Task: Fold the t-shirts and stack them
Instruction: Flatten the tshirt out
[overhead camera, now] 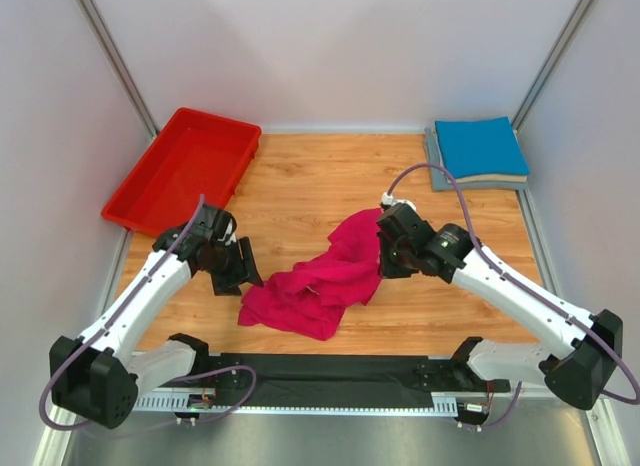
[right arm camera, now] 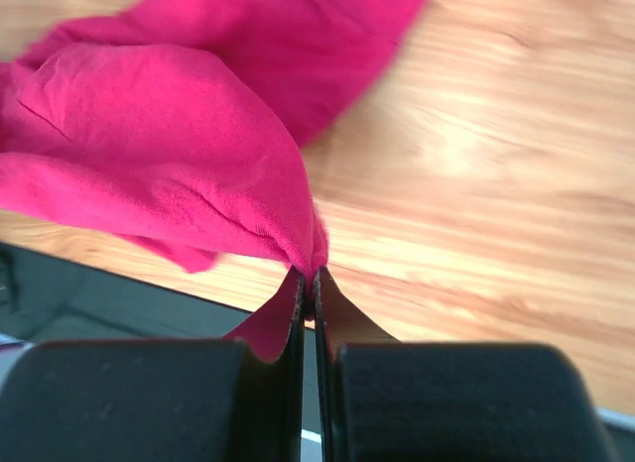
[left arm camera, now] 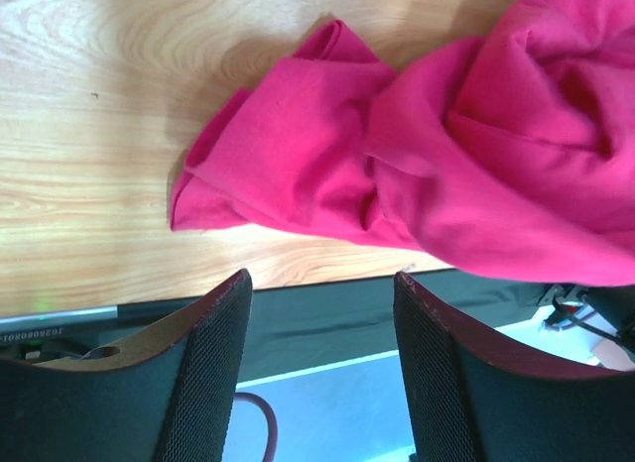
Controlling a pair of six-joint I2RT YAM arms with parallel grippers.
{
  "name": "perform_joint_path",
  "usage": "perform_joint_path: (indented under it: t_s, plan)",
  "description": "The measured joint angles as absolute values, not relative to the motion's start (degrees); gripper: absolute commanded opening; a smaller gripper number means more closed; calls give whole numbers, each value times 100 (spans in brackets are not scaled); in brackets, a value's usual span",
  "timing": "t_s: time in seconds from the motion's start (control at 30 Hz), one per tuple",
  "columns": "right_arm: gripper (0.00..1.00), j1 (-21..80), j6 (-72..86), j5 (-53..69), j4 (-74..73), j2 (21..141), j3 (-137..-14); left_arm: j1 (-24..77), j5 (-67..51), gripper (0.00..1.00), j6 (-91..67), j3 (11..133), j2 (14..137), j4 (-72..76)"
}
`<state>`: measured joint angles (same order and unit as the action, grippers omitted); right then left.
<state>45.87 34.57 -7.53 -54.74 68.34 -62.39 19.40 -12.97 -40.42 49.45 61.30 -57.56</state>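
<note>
A crumpled magenta-pink t-shirt (overhead camera: 318, 279) lies in a heap at the middle of the wooden table. My right gripper (overhead camera: 381, 256) is shut on its right edge; in the right wrist view a fold of the pink cloth (right arm camera: 179, 174) is pinched at the tips of the right gripper (right arm camera: 312, 277). Left of the heap my left gripper (overhead camera: 243, 267) stands open, apart from the cloth. In the left wrist view the left gripper (left arm camera: 322, 284) holds nothing and the pink t-shirt (left arm camera: 417, 155) lies beyond its tips. A folded bright blue t-shirt (overhead camera: 480, 146) sits on a folded grey one (overhead camera: 437, 164) at the back right.
A red plastic bin (overhead camera: 185, 168) stands at the back left. A dark strip (overhead camera: 330, 371) runs along the table's near edge between the arm bases. White walls enclose the table on three sides.
</note>
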Motion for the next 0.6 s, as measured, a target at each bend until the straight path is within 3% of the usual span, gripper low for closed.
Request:
perform_joint_path:
  t_s: [0.6]
  plan:
    - [0,4158,3465,-1782,-7102,6213,-6217,1940,-921,63,-3555,5210,7741,-5133]
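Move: The right hand has the t-shirt's right end pinched about 11 cm above the table and is taking it to the open table roughly 12 cm to its right and 2 cm back. The shirt's loose far flap lies about 15 cm ahead and 5 cm left of this hand. The shirt's left end lies some 3 cm ahead, 4 cm right and 7 cm below the empty left hand, with the red bin about 34 cm ahead and 17 cm left. Keeping its fingers shut on the shirt's right end, the right hand draws it about 9 cm to the right and slightly back at nearly constant height, away from the bunched middle, slowing towards the end while the wrist turns some 15 degrees so that the fingers lose their leftward lean. Meanwhile the left hand, fingers still well open, sinks about 4.5 cm and reaches forward nearly as far towards the shirt's left end, with no clear touch yet. ##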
